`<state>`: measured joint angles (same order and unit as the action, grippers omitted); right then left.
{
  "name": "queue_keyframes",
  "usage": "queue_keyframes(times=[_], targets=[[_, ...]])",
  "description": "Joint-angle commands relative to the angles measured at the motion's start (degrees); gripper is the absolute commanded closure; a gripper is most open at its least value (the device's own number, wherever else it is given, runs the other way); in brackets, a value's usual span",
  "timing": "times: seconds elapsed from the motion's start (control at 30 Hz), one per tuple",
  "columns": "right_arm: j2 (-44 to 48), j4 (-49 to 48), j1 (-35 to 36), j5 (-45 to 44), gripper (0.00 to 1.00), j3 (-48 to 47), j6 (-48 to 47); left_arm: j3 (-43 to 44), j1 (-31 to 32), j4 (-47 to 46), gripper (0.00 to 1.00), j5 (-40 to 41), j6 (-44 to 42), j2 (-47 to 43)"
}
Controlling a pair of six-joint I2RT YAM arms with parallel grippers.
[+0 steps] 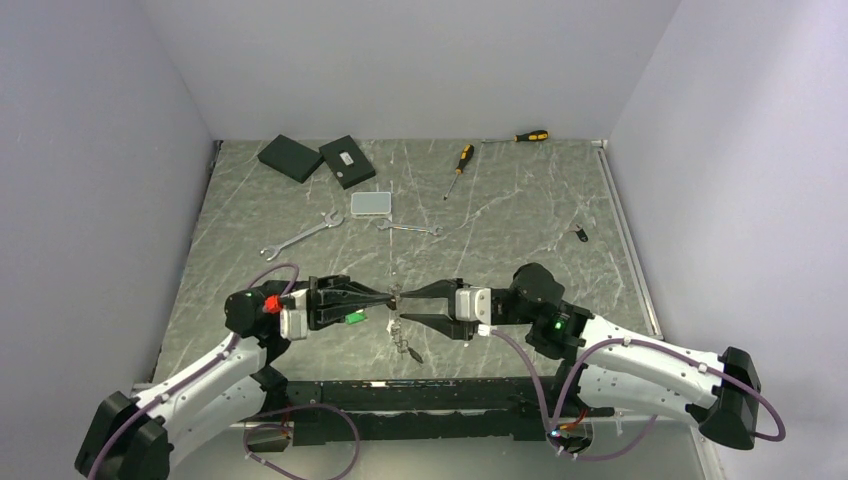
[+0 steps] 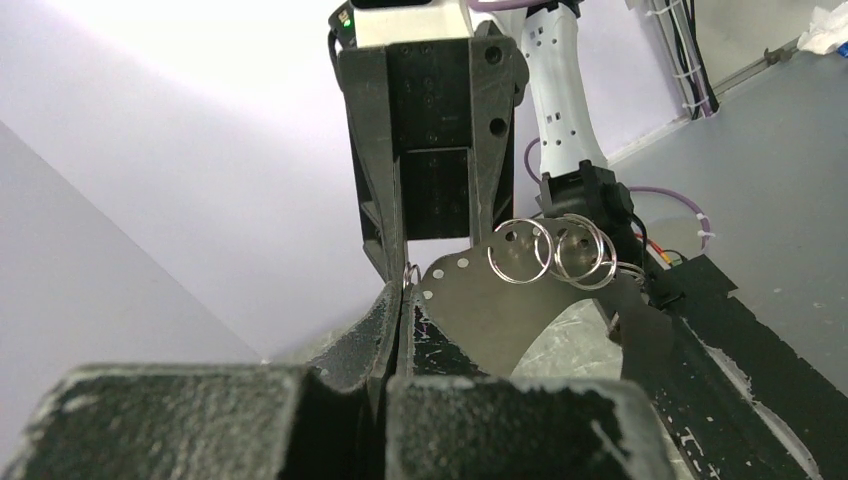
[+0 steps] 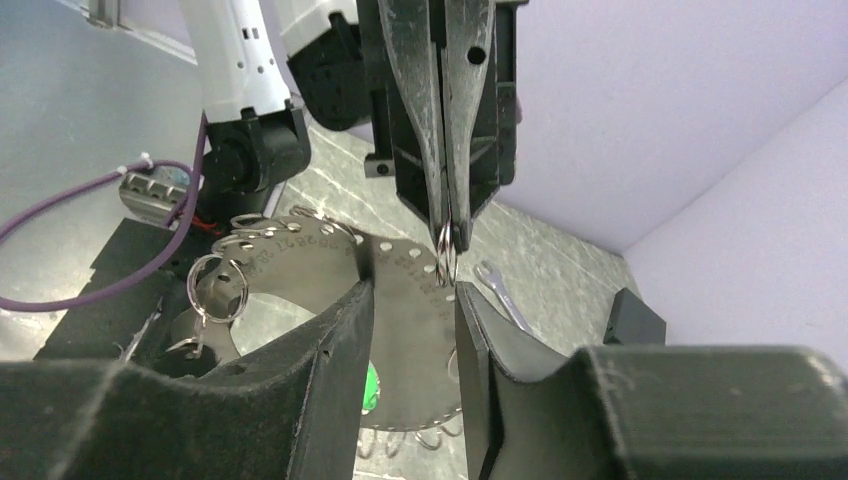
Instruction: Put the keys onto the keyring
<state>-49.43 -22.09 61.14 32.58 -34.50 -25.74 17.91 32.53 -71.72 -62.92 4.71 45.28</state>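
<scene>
The keyring (image 3: pixel 300 262) is a flat silvery ring plate with holes round its rim; from above it shows edge-on (image 1: pixel 392 262). Small split rings (image 2: pixel 552 250) hang in its holes. My left gripper (image 1: pixel 385 296) is shut on one split ring (image 3: pixel 447 252) at the rim, seen at my own fingertips (image 2: pixel 411 273). My right gripper (image 3: pixel 412 300) faces the plate from the other side, open, with the plate showing in the gap and nothing pinched. A green-tagged key (image 1: pixel 353 318) lies on the table under my left gripper, and other keys (image 1: pixel 408 348) dangle below. A black-headed key (image 1: pixel 581 234) lies on the table at the right.
Two spanners (image 1: pixel 300 236) (image 1: pixel 410 228), a clear plastic box (image 1: pixel 371 203), two yellow-and-black screwdrivers (image 1: pixel 459 165) (image 1: pixel 527 136) and two black blocks (image 1: pixel 290 157) (image 1: pixel 347 160) lie at the back of the table. Walls close in on three sides.
</scene>
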Motion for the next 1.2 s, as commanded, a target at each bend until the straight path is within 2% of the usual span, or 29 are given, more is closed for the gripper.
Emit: queue_keyframes(times=[0.0, 0.3, 0.77, 0.97, 1.03, 1.17], targets=[[1.43, -5.51, -0.21, 0.58, 0.62, -1.08, 0.88, -0.25, -0.33, -10.93, 1.00, 2.38, 6.94, 2.01], [-0.11, -6.13, -0.16, 1.12, 0.68, -2.01, 0.04, -0.51, -0.35, -5.21, 1.00, 3.63, 3.67, -0.65], [-2.08, -7.99, -0.15, -0.27, 0.70, -3.51, -0.76, -0.36, -0.28, -2.78, 1.00, 2.12, 2.85, -1.20], [-2.40, -7.79, -0.17, -0.22, 0.74, -4.24, -1.16, -0.25, -0.28, -3.57, 1.00, 1.67, 3.20, -0.53], [-2.57, -7.52, -0.15, 0.10, 0.79, -4.45, -1.31, -0.21, -0.28, -3.82, 1.00, 1.68, 3.28, -0.22], [-3.10, -5.70, -0.15, 0.80, 1.00, -5.15, -2.21, -0.21, -0.28, -3.93, 1.00, 1.88, 3.25, -0.08]])
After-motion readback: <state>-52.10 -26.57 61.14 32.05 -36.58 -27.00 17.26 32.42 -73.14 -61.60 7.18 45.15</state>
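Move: The split ring that the left fingertips already hold, sticking out about 1 cm to their right, is roughly 1 cm left, 1 cm ahead and 2 cm above the right hand's point, near its half-open fingers. From the right hand, the middle of the hanging metal keyring plate is some 5 cm back, in line sideways and 6 cm lower. The black tag hangs about 11 cm back, 3 cm right and 10 cm below; the green tag lies on the table some 13 cm left, 4 cm back and 25 cm down. The right fingers close almost shut on the split ring and pinch it right at the left fingertips, most of the closing coming only at the very end, after the right hand has eased up about 2 cm and crept slightly left and forward towards the ring. The left hand keeps its shut grip on the ring and holds nearly still. ##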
